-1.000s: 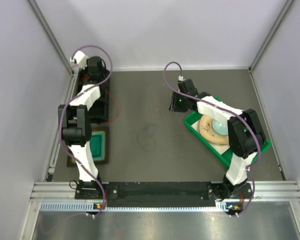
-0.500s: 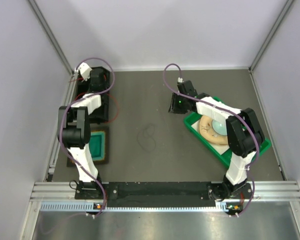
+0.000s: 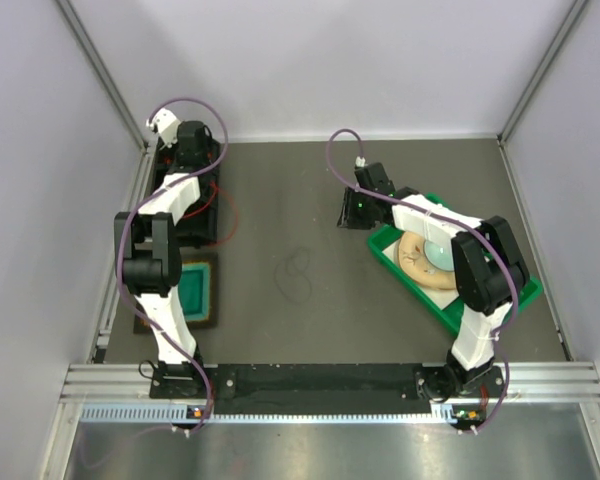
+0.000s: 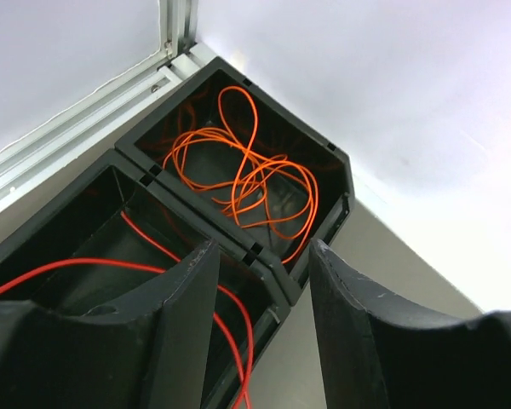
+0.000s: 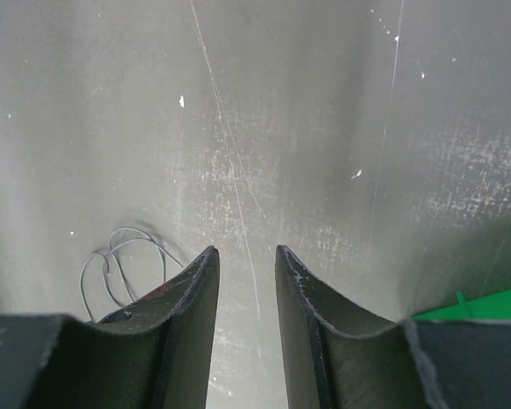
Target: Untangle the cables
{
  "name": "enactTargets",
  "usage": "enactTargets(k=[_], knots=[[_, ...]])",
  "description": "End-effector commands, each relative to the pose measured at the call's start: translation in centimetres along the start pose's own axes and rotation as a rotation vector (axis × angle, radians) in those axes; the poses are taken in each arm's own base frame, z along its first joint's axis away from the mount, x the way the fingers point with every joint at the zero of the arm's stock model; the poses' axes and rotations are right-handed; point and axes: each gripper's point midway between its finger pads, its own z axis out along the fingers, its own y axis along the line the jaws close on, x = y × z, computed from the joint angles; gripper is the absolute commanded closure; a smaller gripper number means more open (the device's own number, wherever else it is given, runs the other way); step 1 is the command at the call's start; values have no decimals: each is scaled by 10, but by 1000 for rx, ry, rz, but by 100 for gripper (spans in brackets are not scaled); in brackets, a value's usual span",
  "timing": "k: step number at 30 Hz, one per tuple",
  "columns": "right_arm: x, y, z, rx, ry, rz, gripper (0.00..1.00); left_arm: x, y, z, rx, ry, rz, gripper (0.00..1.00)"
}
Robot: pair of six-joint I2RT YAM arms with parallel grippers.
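Note:
Orange-red cables (image 4: 247, 170) lie tangled in the far compartment of a black bin (image 4: 344, 175) at the table's back left corner (image 3: 208, 232). Another red cable (image 4: 136, 243) runs through the near compartment, passes under my left fingers and loops out over the table (image 3: 232, 212). My left gripper (image 4: 260, 249) hovers open above the bin (image 3: 192, 160), with nothing between its fingers. A thin dark cable (image 3: 298, 275) lies in loose loops mid-table, also seen low left in the right wrist view (image 5: 119, 266). My right gripper (image 5: 245, 251) hangs open and unladen over bare table (image 3: 354, 210).
A green tray (image 3: 525, 292) at the right holds a beige round thing (image 3: 420, 262) and a pale blue piece. A teal block on a dark mat (image 3: 196, 290) sits at the near left. White walls and a metal rail (image 4: 85, 111) close in beside the bin.
My left gripper has gone from shut to open and its wrist has shifted a little toward the front. The right arm has barely moved.

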Motion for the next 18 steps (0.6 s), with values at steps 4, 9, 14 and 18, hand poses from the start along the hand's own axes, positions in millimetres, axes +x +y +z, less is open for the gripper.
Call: enactTargets(k=[4, 9, 14, 18], knots=[[-13, 12, -8, -46, -43, 5, 67, -22, -7, -16, 38, 36, 56, 51], [-13, 12, -9, -46, -44, 5, 67, 9, 23, -51, 2, 178, 278, 48], [-10, 16, -6, -69, -30, 14, 67, 16, 31, -92, 64, 214, 420, 25], [-7, 18, -4, -82, -16, 20, 67, 23, 31, -105, 140, 291, 556, 24]])
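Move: The red cable, trailing over the black bins and their right rim, has its middle about 14 cm back from the left hand, 10 cm to its right and 14 cm below. The orange cable in the far bin is roughly 2 cm ahead, 2 cm right and 16 cm below; the bins' centre is 8 cm back, 2 cm right. From the right hand the red cable lies 3 cm ahead and 32 cm left, slightly lower. Left hand draws back about 9 cm towards the red cable, sinking and veering right, tipping down, fingers opening wider. ##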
